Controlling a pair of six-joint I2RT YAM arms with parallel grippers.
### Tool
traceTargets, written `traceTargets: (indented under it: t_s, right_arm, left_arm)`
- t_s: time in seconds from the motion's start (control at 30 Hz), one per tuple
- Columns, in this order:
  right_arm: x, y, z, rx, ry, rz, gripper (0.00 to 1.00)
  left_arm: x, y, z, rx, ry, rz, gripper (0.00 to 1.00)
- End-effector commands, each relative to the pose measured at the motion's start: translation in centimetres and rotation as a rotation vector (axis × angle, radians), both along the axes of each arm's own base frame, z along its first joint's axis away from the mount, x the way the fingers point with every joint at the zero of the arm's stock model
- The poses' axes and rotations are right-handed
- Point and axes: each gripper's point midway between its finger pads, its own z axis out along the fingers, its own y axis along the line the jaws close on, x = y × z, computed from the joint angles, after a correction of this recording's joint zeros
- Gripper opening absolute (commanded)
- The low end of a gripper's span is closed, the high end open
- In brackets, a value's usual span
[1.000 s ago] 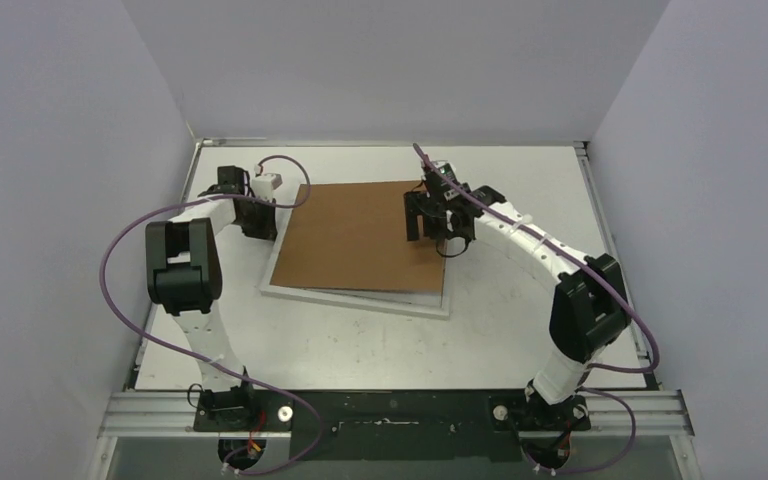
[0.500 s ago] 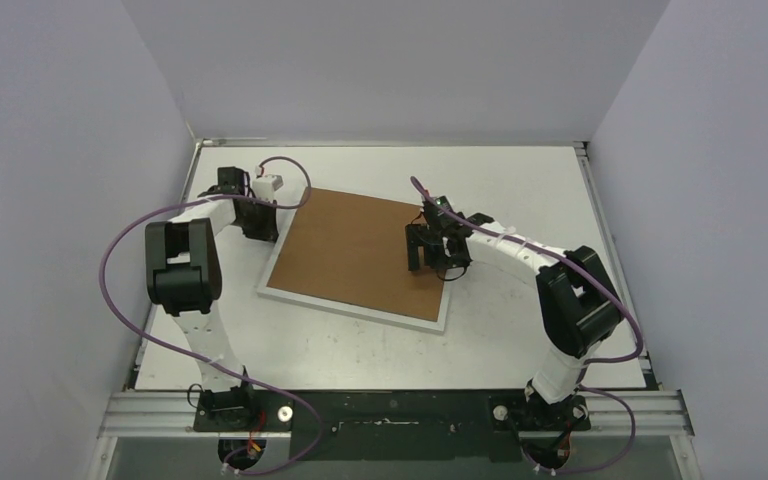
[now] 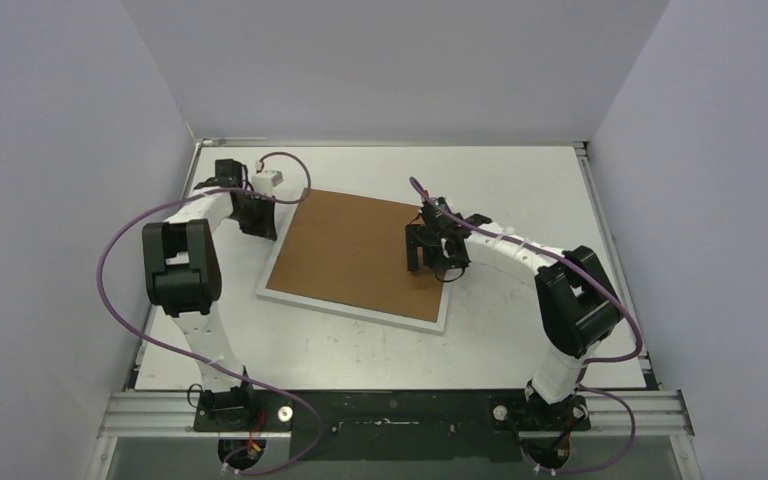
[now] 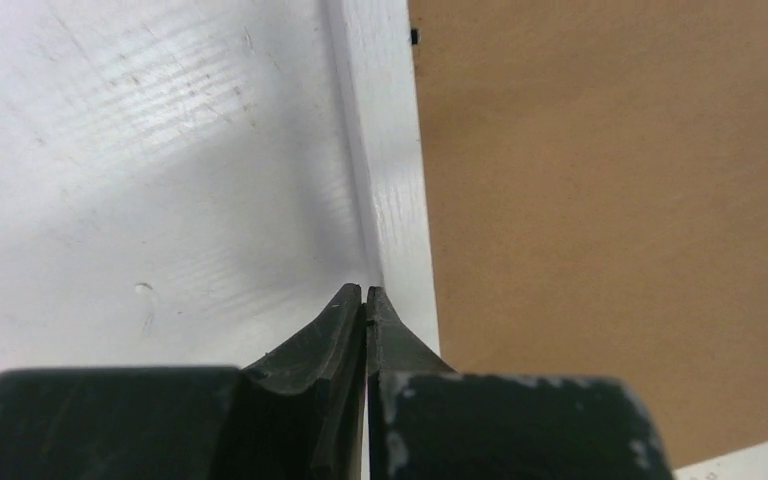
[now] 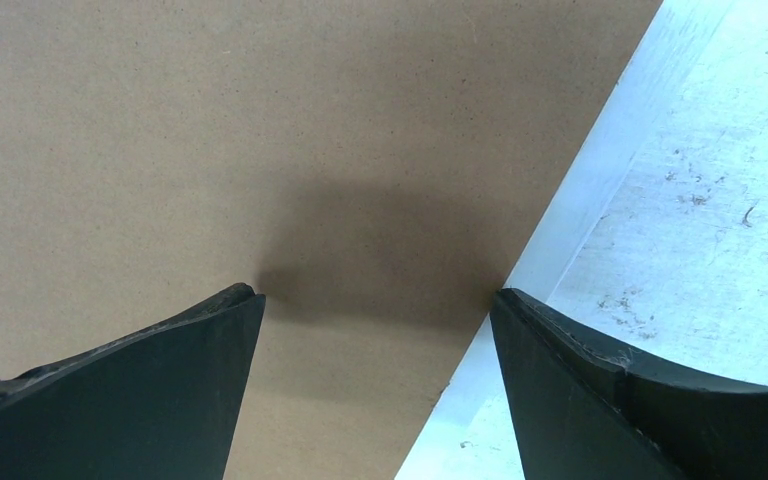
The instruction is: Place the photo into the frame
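The white frame [image 3: 350, 306] lies flat on the table with a brown backing board [image 3: 355, 255] set inside it. The photo is hidden. My left gripper [image 3: 266, 234] is shut and empty, its tips resting at the frame's left rail [image 4: 385, 150] beside the board [image 4: 610, 200]; the wrist view shows the tips [image 4: 364, 293] pressed together. My right gripper [image 3: 430, 266] stands open low over the board's right edge. In its wrist view the open jaws [image 5: 375, 300] straddle the board's edge [image 5: 210, 150] and the frame rail [image 5: 580, 210].
The white table [image 3: 520, 180] is walled by pale panels on three sides. Purple cables loop from both arms. A metal rail [image 3: 400, 410] with the arm bases runs along the near edge.
The board, earlier skewed across the frame, now lies squared inside it. The right gripper has moved toward the near side and lower, staying open. The left gripper stays shut and has barely shifted.
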Motion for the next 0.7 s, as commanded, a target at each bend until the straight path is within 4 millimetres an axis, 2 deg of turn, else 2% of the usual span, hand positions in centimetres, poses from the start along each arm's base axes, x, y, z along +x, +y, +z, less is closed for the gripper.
traceTargets:
  t_s: [0.0, 0.07, 0.13, 0.23, 0.33, 0.47, 0.67]
  right_arm:
    - [1.3, 8.0, 6.0, 0.314, -0.151, 0.110, 0.84]
    - [1.3, 7.9, 6.5, 0.318, -0.161, 0.109, 0.84]
    - [1.3, 7.8, 7.1, 0.322, -0.172, 0.108, 0.84]
    - [1.4, 7.8, 7.4, 0.324, -0.177, 0.110, 0.84]
    - [1.3, 7.8, 7.4, 0.318, -0.173, 0.110, 0.85]
    - [1.2, 7.6, 7.5, 0.313, -0.175, 0.108, 0.85]
    - [1.2, 7.3, 7.5, 0.307, -0.180, 0.098, 0.85]
  left_arm:
    - [-0.1, -5.1, 9.3, -0.197, -0.097, -0.114, 0.02]
    - [0.0, -6.9, 10.6, -0.215, -0.117, -0.144, 0.02]
    - [-0.2, -9.6, 10.7, -0.218, -0.121, -0.205, 0.02]
    - [-0.8, -13.0, 9.5, -0.225, -0.104, -0.268, 0.03]
    - [-1.1, -15.5, 7.9, -0.222, -0.088, -0.316, 0.03]
    - [-0.3, -16.1, 5.9, -0.180, -0.088, -0.324, 0.03]
    - [1.1, -14.5, 4.6, -0.168, -0.085, -0.248, 0.01]
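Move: The shut left fingers are at the frame's left side, about 1 cm to their right; the brown board's middle lies some 24 cm right and 5 cm back, slightly below. The frame's far-left corner is 12 cm ahead and 8 cm right. For the wide-open right hand, the frame's right side is roughly 4 cm right, straight across and 2 cm below; the frame's near-right corner is about 18 cm back and 3 cm right, and the board's middle 18 cm left, 2 cm ahead. Rightward in an arch, the left hand leaves the frame's left side, climbs about 8 cm, swings some 16 cm in over the brown board while turning clockwise, then sinks about half that height, fingers still shut. Meanwhile the right hand, its right-hand finger on the frame's right side, pushes left about 6 cm, rising 4 cm and rolling its left side up, fingers staying wide open. ##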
